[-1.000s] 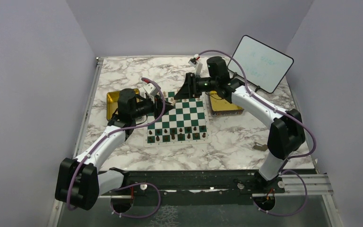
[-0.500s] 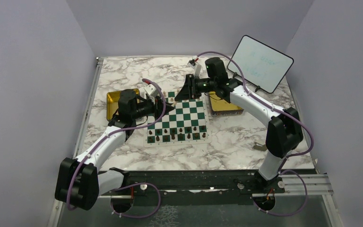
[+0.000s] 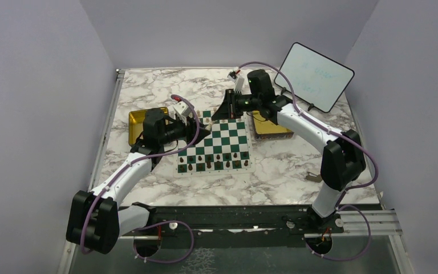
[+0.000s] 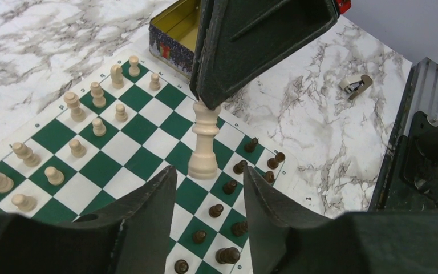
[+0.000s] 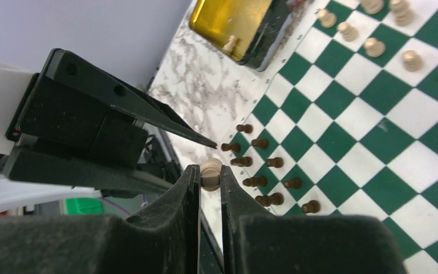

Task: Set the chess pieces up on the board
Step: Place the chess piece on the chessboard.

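The green and white board lies between both arms. A tall cream chess piece hangs tilted over it. My right gripper is shut on that piece's round head, coming in mostly from the side. My left gripper is open, its fingertips on either side of the piece's base without touching it. In the top view the left gripper and right gripper meet over the far middle of the board. Several cream chess pieces stand at the far end of the board. Dark chess pieces line the near end.
A gold tray left of the board still holds a cream piece, and another sits on its right. A whiteboard leans at the back right. A small clip lies on the marble table, right of the board.
My left jaws have opened off the cream piece, and my right jaws have closed on its head. The right arm shifted slightly; the left arm stayed put.
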Tool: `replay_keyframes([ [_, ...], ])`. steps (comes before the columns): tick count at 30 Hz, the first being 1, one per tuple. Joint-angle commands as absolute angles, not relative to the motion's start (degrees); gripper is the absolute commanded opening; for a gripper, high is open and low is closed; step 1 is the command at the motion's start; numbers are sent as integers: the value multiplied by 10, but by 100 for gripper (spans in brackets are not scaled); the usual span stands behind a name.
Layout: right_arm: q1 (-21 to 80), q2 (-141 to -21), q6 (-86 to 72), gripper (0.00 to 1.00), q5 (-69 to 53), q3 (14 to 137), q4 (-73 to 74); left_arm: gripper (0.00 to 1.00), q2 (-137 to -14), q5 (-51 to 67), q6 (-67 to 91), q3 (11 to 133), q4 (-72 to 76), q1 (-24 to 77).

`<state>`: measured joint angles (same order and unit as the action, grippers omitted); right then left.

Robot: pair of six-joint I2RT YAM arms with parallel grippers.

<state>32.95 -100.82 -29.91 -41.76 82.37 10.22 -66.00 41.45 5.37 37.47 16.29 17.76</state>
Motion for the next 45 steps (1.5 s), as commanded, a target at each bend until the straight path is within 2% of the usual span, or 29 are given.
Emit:
replay_keyframes([
  [1, 333, -995, -254, 9, -321, 844, 128, 51, -649, 368, 46, 390, 108, 179],
  [11, 333, -1033, -165, 8, -181, 927, 163, 72, -609, 311, 27, 383, 22, 179],
  [12, 334, -1040, -155, 8, -171, 933, 160, 93, -602, 308, 29, 381, 16, 179],
  [13, 334, -1050, -145, 8, -161, 942, 162, 98, -594, 307, 31, 377, 10, 179],
  [20, 347, -1129, -79, 8, -79, 1022, 176, 99, -519, 236, 40, 348, -34, 179],
  [26, 371, -1187, -44, 9, -42, 1069, 167, 99, -443, 59, 22, 347, -97, 180],
  [31, 395, -1238, -10, 9, -7, 1106, 160, 99, -391, -19, 3, 345, -94, 179],
  [36, 405, -1278, 21, 9, 36, 1135, 157, 99, -374, -62, -13, 354, -100, 179],
  [45, 405, -1334, 21, 9, 31, 1170, 157, 99, -360, -98, -19, 363, -118, 179],
])
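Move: My right hand already holds the pale chess piece (the king). It goes to the empty square in the far rank, about 16 cm ahead, 4 cm to my right hand's left and roughly 16 cm below. The queen stands some 3 cm right of that square, the bishop 4 cm left of it, and a pawn 3 cm nearer to me. From my left hand the empty square lies about 17 cm ahead, 3 cm left and 13 cm below. Keeping its pinch on the king, my right hand carries it forward about 16 cm and a little left over the board. It rises slightly at first, then sinks to end some 10 cm lower, swinging clockwise from pointing left to pointing forward-left and steeper down. My left hand, its fingers already parted around the base, dips, opens fully and withdraws about 15 cm left, turning some 45 degrees counter-clockwise. ##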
